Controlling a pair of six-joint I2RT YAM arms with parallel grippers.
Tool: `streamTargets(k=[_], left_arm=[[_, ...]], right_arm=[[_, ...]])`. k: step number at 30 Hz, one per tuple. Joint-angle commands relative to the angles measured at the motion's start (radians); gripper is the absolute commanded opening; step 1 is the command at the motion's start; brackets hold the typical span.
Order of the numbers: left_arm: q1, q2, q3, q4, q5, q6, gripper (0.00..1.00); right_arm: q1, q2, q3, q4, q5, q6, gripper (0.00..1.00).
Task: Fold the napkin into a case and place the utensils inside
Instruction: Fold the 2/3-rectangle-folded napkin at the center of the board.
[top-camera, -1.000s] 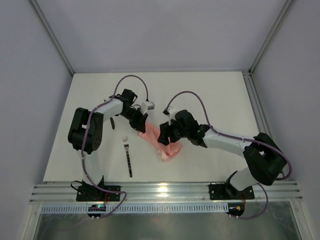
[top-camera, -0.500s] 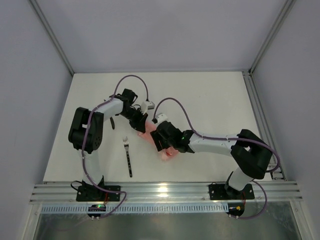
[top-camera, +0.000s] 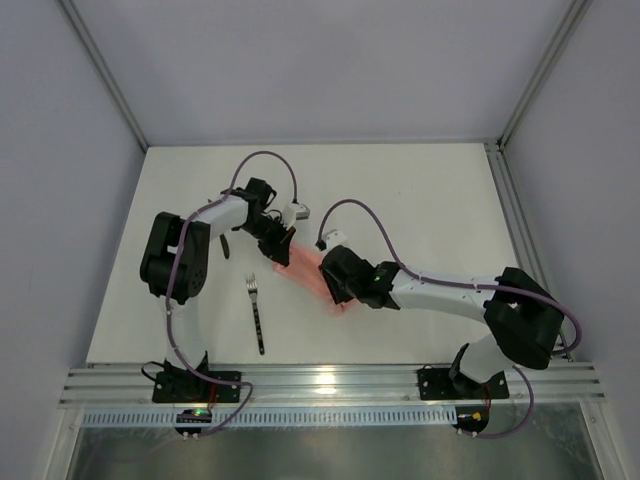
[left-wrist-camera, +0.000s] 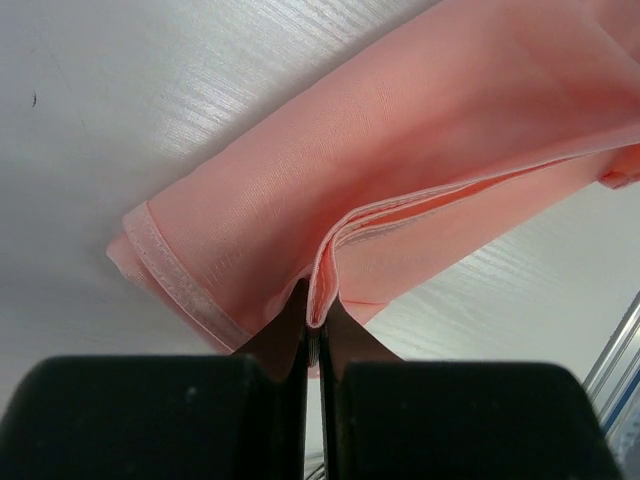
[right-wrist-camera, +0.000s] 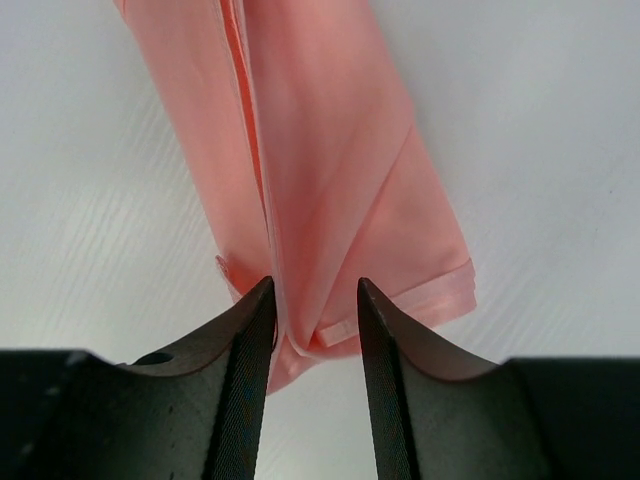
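Observation:
The pale-pink napkin (top-camera: 308, 266) lies on the table as a long folded strip between my two grippers. My left gripper (top-camera: 281, 248) is shut on a folded edge at the strip's far-left end, as the left wrist view shows (left-wrist-camera: 315, 318), with the napkin (left-wrist-camera: 400, 150) stretching away. My right gripper (top-camera: 336, 290) is at the near-right end. In the right wrist view the gripper (right-wrist-camera: 313, 300) is open, its jaws straddling the napkin's (right-wrist-camera: 320, 150) hemmed end. The fork (top-camera: 257, 312) lies left of the napkin. A slim dark piece (top-camera: 226, 245), perhaps the knife, lies beside the left arm.
The white table (top-camera: 430, 190) is walled by a grey enclosure. An aluminium rail (top-camera: 330, 385) with the arm bases runs along the near edge. Purple cables loop above both wrists.
The right gripper swung left over the crumpled napkin end, then came back down-right. The napkin now lies as a flat strip. The left gripper stayed shut in place.

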Motion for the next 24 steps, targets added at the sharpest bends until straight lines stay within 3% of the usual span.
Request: streamTargets(k=[1, 12, 18, 19, 21, 24], left_arm=[[0.007, 0.015, 0.028, -0.003, -0.057, 0.009, 0.0], [0.007, 0.013, 0.037, -0.033, -0.022, 0.028, 0.0], [0.007, 0.013, 0.041, -0.032, -0.021, 0.02, 0.0], [0.007, 0.016, 0.041, -0.03, -0.021, 0.017, 0.0], [0.007, 0.018, 0.041, -0.03, -0.019, 0.014, 0.0], [0.007, 0.019, 0.043, -0.03, -0.014, 0.012, 0.0]], right_arm=[[0.005, -0.049, -0.037, -0.073, 0.014, 0.014, 0.42], [-0.014, -0.184, -0.11, -0.128, 0.029, 0.023, 0.39], [0.014, -0.244, -0.093, -0.062, -0.011, 0.0, 0.53], [0.034, -0.247, -0.09, -0.053, -0.003, -0.01, 0.6], [0.043, -0.245, -0.11, -0.003, -0.029, -0.021, 0.66], [0.045, -0.235, -0.17, 0.05, -0.057, 0.002, 0.69]])
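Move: The napkin's loose near end lies almost straight below the right gripper, about 4 cm down and perhaps 1 cm back. The fold pinched by the left gripper is some 8 cm ahead and 11 cm to the left of the right gripper; the fork lies about 18 cm to its left and 2 cm back. From the left gripper, the loose near end is roughly 12 cm right and 9 cm back. Draw the right gripper right and back from the napkin's loose end, about 4 cm right and 2.5 cm back while dipping slightly; then lift it some 3 cm and swing 2.5 cm back to the left, opening the half-open fingers wider so they end clear of the raised fold. Keep the left gripper still, shut on its pinch of the far end. ##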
